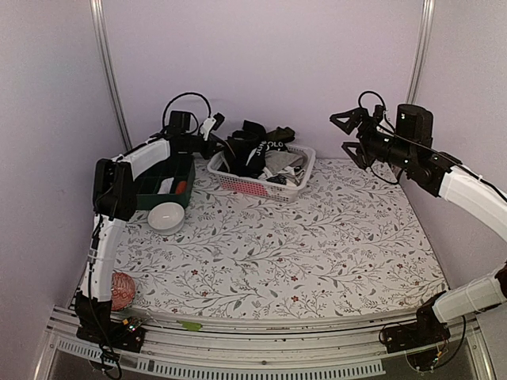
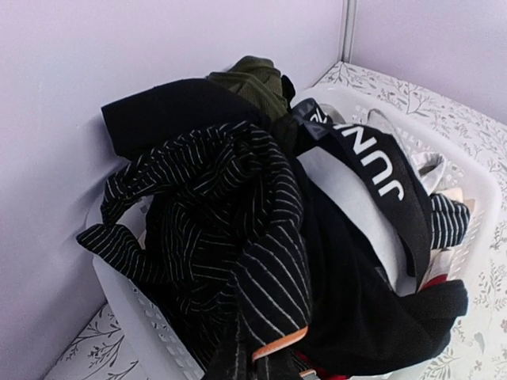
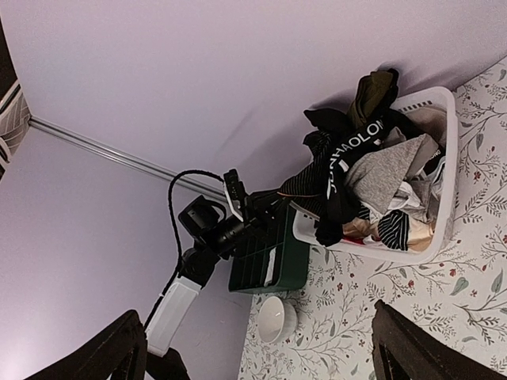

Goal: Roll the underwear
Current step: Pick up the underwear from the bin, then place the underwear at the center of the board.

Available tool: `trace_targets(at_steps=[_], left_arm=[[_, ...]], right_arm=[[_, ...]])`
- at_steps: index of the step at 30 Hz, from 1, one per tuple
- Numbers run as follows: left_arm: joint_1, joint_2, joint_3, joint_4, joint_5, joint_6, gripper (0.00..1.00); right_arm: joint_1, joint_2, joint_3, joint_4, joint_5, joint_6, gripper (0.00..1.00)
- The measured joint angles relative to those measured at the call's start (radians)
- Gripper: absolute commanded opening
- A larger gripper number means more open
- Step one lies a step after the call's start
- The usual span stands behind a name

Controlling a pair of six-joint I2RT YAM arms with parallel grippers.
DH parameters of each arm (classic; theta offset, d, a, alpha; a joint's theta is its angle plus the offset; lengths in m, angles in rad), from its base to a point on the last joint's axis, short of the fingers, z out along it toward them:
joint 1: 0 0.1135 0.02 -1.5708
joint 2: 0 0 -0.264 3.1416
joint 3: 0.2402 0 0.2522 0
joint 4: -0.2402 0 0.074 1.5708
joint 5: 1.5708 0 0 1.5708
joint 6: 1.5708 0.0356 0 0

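The underwear is heaped in a white lattice basket (image 1: 261, 188) at the back of the table. On top lies a black pinstriped piece with an orange edge (image 2: 230, 214), beside a black piece with a black lettered waistband (image 2: 388, 186) and an olive one (image 2: 253, 79). My left gripper (image 1: 218, 142) is at the basket's left end, shut on the pinstriped piece; the cloth hides its fingers in the left wrist view, and the right wrist view shows the pinch (image 3: 289, 198). My right gripper (image 3: 261, 356) hangs open above the table at the back right (image 1: 348, 131), holding nothing.
A dark green crate (image 1: 166, 186) stands just left of the basket, with a white bowl (image 1: 166, 215) in front of it. A reddish ball (image 1: 121, 289) sits at the near left corner. Lilac walls close in the back and both sides.
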Motion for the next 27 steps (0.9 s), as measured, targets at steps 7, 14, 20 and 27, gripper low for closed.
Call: trace_targets(at_steps=[7, 14, 20, 27], left_arm=[[0.005, -0.100, 0.006, 0.006, 0.010, -0.069, 0.00], [0.011, -0.391, 0.010, -0.067, 0.013, -0.013, 0.00], [-0.006, -0.691, -0.075, -0.388, 0.084, 0.220, 0.00], [-0.229, -1.015, -0.586, -0.574, 0.112, 0.317, 0.00]], right_arm=[[0.000, 0.025, 0.053, 0.009, 0.000, 0.008, 0.99], [0.000, 0.050, 0.069, 0.076, -0.009, 0.028, 0.99], [0.000, 0.114, 0.124, 0.124, -0.044, 0.042, 0.99], [0.000, 0.161, 0.127, 0.250, -0.103, 0.119, 0.99]])
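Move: The left gripper already pinches the striped underwear by its orange-edged waistband, over the bin's left end. The bin's middle is about 14 cm right, level fore and aft, 12 cm below. The open middle of the table lies some 41 cm back, 10 cm right and 17 cm below; the green tray sits about 21 cm left and 5 cm back, the white bowl 17 cm left and 22 cm back. From the right gripper that table middle is roughly 17 cm back, 15 cm left, 35 cm below. Bring the left gripper, shut on the waistband, almost straight up out of the bin by about 29 cm, arcing back towards the robot, then sweep it back and down towards the open table, ending some 33 cm nearer the base. Turn the wrist about 25 degrees clockwise late in the sweep. Ease the open right gripper up about 5 cm and slightly forward-left. ##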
